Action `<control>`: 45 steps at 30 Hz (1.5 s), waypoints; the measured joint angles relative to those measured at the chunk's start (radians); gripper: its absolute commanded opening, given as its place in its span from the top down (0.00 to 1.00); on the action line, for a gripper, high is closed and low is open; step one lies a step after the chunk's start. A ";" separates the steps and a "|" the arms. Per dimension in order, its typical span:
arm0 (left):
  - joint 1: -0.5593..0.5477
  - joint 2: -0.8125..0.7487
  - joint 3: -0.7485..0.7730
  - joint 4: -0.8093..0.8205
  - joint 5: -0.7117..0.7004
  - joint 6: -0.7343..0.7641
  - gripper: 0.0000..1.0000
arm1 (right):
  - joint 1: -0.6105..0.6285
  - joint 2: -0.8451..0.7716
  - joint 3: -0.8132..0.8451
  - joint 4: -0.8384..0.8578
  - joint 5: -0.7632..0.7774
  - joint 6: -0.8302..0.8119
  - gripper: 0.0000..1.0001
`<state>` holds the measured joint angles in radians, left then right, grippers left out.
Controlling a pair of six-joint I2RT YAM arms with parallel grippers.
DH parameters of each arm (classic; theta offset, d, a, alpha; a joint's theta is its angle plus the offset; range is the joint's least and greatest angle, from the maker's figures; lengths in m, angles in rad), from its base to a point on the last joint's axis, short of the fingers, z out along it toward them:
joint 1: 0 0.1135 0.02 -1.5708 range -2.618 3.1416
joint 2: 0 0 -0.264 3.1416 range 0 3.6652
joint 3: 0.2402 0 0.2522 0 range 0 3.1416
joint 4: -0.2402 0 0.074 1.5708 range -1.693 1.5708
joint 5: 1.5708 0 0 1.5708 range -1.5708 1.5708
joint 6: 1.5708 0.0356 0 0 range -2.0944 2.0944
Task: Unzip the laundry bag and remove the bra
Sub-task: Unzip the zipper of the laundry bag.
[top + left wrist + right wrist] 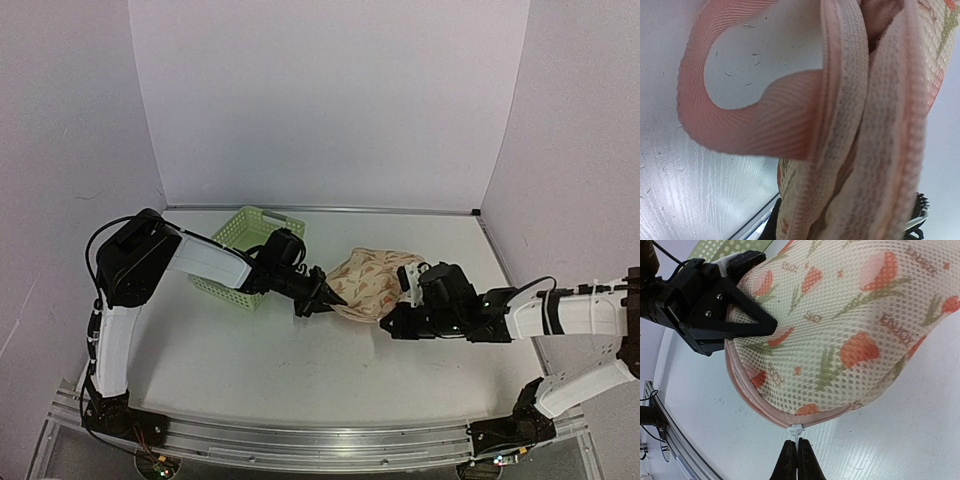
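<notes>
The laundry bag [368,282] is a beige mesh pouch with red and green flower prints, lying mid-table. My left gripper [328,298] is shut on its left end, its black fingers [747,320] pinching the pink-trimmed edge. The left wrist view is filled by the bag's zip edge [860,125] and a pink loop [740,130]. My right gripper [798,456] is at the bag's near edge, shut on the white zipper pull [798,432]. The zip seam looks closed there. The bra is hidden.
A light green slotted basket [243,256] stands behind my left arm, clear of the bag's far left side. White walls close the table at the back and on both sides. A metal rail [300,440] runs along the near edge.
</notes>
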<state>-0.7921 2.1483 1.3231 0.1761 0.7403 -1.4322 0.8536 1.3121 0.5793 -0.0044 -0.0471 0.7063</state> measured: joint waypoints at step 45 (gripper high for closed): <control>-0.013 -0.132 -0.160 -0.003 -0.132 0.088 1.00 | -0.161 -0.116 0.172 -0.357 0.132 -0.043 0.24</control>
<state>-0.8051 2.0167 1.1633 0.1730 0.6079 -1.3445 0.6926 1.1957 0.7517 -0.3614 0.0849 0.6632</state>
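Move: In the right fingers is the zipper pull already; the zip's rim runs on past it, its end roughly 4 cm ahead and 2 cm to the right. The laundry bag's middle lies about 10 cm ahead of this hand, 2 cm left and some 3 cm lower, the green basket about 18 cm ahead and 34 cm left. From the left hand, which pinches the rim, the pull is some 10 cm right and 6 cm back, at about its height. Drawing the zipper pull away from the left gripper, the right hand goes about 4 cm right and slightly forward, nearly stops, then opens its fingers and lets go, moving another 3 cm right before climbing some 5 cm and forward off the bag, turning slightly clockwise. The left keeps its pinch, lifts a little, sinks back and draws the rim about 3 cm left and slightly back. ##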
